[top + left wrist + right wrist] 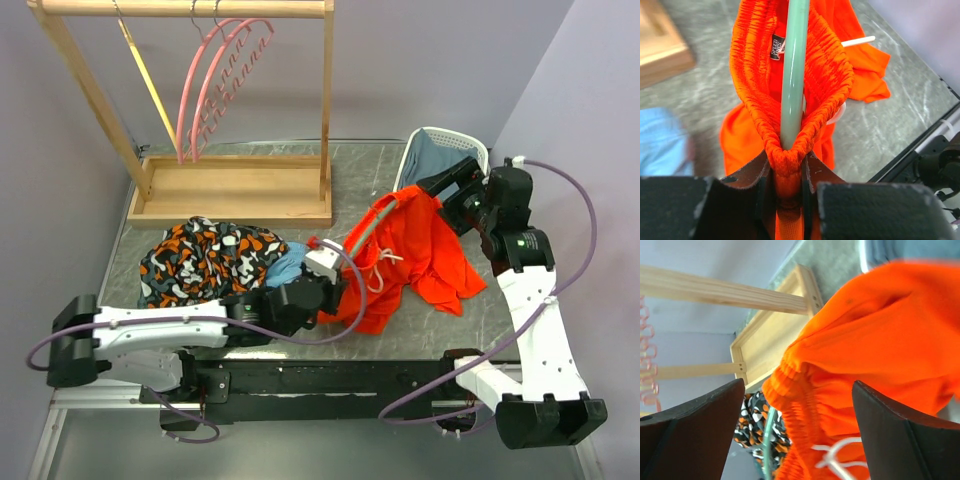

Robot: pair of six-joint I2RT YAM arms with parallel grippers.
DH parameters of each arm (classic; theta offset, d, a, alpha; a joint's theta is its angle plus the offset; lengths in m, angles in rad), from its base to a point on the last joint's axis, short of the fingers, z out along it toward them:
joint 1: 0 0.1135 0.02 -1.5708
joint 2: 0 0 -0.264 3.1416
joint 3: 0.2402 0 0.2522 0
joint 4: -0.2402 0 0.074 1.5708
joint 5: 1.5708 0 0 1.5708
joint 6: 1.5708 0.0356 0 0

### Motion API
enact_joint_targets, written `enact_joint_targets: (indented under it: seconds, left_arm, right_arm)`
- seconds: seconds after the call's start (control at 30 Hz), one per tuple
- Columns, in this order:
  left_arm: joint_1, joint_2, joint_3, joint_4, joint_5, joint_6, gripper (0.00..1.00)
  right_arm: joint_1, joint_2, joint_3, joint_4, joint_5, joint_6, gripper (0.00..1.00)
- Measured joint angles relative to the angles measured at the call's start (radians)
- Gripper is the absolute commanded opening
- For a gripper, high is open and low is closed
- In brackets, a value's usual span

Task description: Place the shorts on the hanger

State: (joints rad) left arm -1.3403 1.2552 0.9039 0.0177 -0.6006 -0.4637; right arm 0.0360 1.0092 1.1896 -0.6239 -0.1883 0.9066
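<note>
The orange-red shorts [425, 250] lie spread on the table's right half, their white drawstring loose on top. The teal hanger [366, 233] runs through the waistband, arching up toward the right arm. My left gripper [325, 270] is at the shorts' left end. In the left wrist view this gripper [788, 161] is shut on the bunched waistband of the shorts [835, 75], with the hanger [794, 75] rising out of the fold. My right gripper [452, 192] stands open over the shorts' upper edge. In its own view the right gripper [799, 385] straddles the shorts [880, 330] without gripping; the hanger [767, 440] shows below.
A wooden rack [235, 190] at the back left carries pink hangers [215, 90] and a yellow hanger [150, 85]. A black-orange-white patterned garment [200, 255] and a blue garment [290, 262] lie by the left arm. A white basket [445, 150] stands behind the right gripper.
</note>
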Motion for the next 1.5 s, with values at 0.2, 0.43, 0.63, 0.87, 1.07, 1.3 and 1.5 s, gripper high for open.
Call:
enact_joint_targets:
  seconds: [0.2,0.43,0.63,0.87,1.07,1.3,1.5]
  left_arm:
    - [0.0,-0.172,0.023,-0.183,-0.066,0.025,0.01]
    - [-0.001,-0.266,0.303,-0.439,-0.132,0.087,0.01]
    - [-0.001,-0.289,0.541,-0.629,-0.219,0.093,0.01]
    - [-0.001,-0.299,0.673,-0.798,-0.312,0.08,0.01]
    - [-0.001,-0.261,0.736,-0.884,-0.409,0.076,0.01]
    - [0.035,-0.126,0.837,-0.927,-0.522,0.062,0.01]
    - [0.148,0.018,0.885,-0.871,-0.517,0.121,0.01]
  right_arm:
    - [0.057,-0.021,0.078,-0.008,0.048,-0.108,0.97]
    - [0.071,-0.009,0.087,-0.011,0.14,-0.15,0.97]
    - [0.131,0.042,0.085,-0.004,0.192,-0.157,0.97]
    - [0.196,0.085,0.081,0.005,0.237,-0.157,0.97]
    - [0.234,0.091,0.06,0.014,0.267,-0.157,0.97]
    - [0.278,0.095,0.048,0.018,0.291,-0.161,0.97]
    - [0.32,0.095,0.046,0.018,0.312,-0.164,0.97]
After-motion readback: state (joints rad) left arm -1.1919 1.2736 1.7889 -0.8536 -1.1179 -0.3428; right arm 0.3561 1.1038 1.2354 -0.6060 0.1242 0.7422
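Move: My left hand still grips the shorts' waistband together with the hanger's near end. The rack's rod, at the free stretch by its right post, is roughly 35 cm ahead, 10 cm to the left and 28 cm above it. From this hand the pink hangers hang about 33 cm ahead, 24 cm left and 12 cm higher; the patterned clothes lie some 7 cm ahead, 30 cm left, 15 cm lower. From my open right hand that stretch is about 21 cm ahead, 30 cm left, 20 cm up. I swing my left hand up and to the left, about 20 cm each way, carrying the pinched waistband and hanger off towards the rod. Once high, I ease forward some 6 cm and back right a little, yawing the wrist counter-clockwise about 35 degrees in all. My right hand stays wide open and empty, bobbing up, then sinking and drifting about 5 cm left. ##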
